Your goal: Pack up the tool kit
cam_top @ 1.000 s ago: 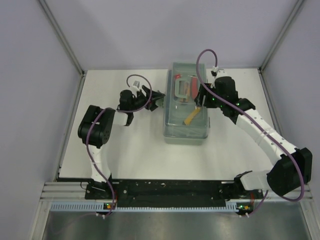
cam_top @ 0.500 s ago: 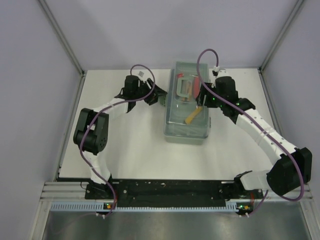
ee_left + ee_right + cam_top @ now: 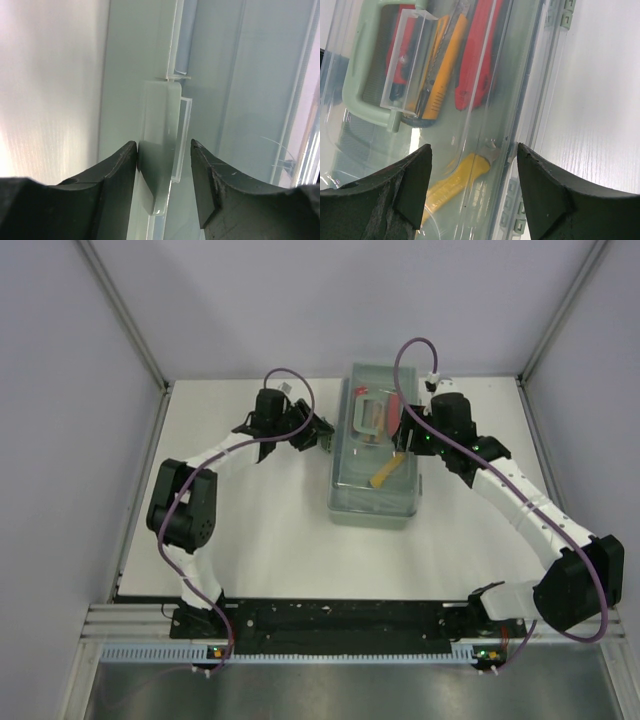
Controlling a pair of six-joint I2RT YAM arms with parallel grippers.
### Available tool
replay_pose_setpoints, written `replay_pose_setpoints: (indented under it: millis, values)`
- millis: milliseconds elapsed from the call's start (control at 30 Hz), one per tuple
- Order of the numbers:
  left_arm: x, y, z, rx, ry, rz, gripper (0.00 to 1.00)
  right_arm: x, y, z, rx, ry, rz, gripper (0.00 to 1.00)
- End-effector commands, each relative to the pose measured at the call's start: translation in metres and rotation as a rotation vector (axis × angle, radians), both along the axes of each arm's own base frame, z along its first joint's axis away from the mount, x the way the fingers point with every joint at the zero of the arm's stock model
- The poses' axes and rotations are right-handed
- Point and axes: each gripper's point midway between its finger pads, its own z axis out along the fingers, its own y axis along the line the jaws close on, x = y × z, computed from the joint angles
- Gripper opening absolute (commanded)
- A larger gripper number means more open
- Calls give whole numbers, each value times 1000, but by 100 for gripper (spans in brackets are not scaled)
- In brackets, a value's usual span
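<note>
The tool kit is a grey-green box lying shut under its translucent lid in the middle of the table. Through the lid I see red-handled pliers, a yellow knife and a yellow-handled tool. My left gripper sits at the box's left side. In the left wrist view the left gripper straddles a pale latch tab: one pad touches it and the other stands apart. My right gripper hovers open over the lid's right edge, and the right wrist view shows that gripper empty.
The white table is boxed in by pale walls and metal posts, with a black rail along the near edge. The lid's green carry handle lies flat. Small clips line the box's right rim.
My left arm has turned its gripper at the box's left side, and its jaws have narrowed around the latch tab. The right arm has stayed put.
</note>
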Motion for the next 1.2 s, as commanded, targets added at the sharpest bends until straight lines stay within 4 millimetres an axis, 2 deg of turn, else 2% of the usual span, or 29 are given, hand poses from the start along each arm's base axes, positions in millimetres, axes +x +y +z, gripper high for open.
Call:
replay_pose_setpoints:
  millis: [0,333,567,700,900,1000,1167]
  values:
    - [-54,-63,43,-112,-20,-217,51,-9,20,-26,13,89,83,65]
    - [-60,-65,67,-117,-71,-205,49,-9,20,-27,13,93,84,64]
    - [-66,-70,76,-144,-110,-234,49,-9,20,-28,13,96,81,64]
    - [-66,-73,64,-149,-84,-244,46,-9,19,-29,12,97,81,64]
    - [-69,-76,47,-169,-43,-257,27,-10,19,-32,11,105,79,64]
    - [-71,-77,44,-167,-45,-261,23,-10,20,-31,12,102,81,63]
    - [-71,-76,35,-150,-30,-265,21,-9,20,-29,18,100,77,63]
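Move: The box's left-side latch, tilted part-way up from the wall, stands right at the left fingertips: about 1 cm to the right, 1 cm back and level in height. The lid handle is some 9 cm to the left hand's right, 3 cm farther out and roughly 5 cm higher; the yellow tool seen through the lid is about 11 cm to its right and 8 cm back. From the right hand the latch lies some 14 cm left, 2 cm ahead and about 6 cm lower. The latch gets swung up against the box wall by the left fingertips, which rise about 3 cm along that side, drifting back a centimetre. The hand then eases a centimetre right, towards the box, while the fingers narrow from half open to about a fifth, ending at the latch's upper edge. The right hand stays at the lid's right edge, its fingers still apart. ##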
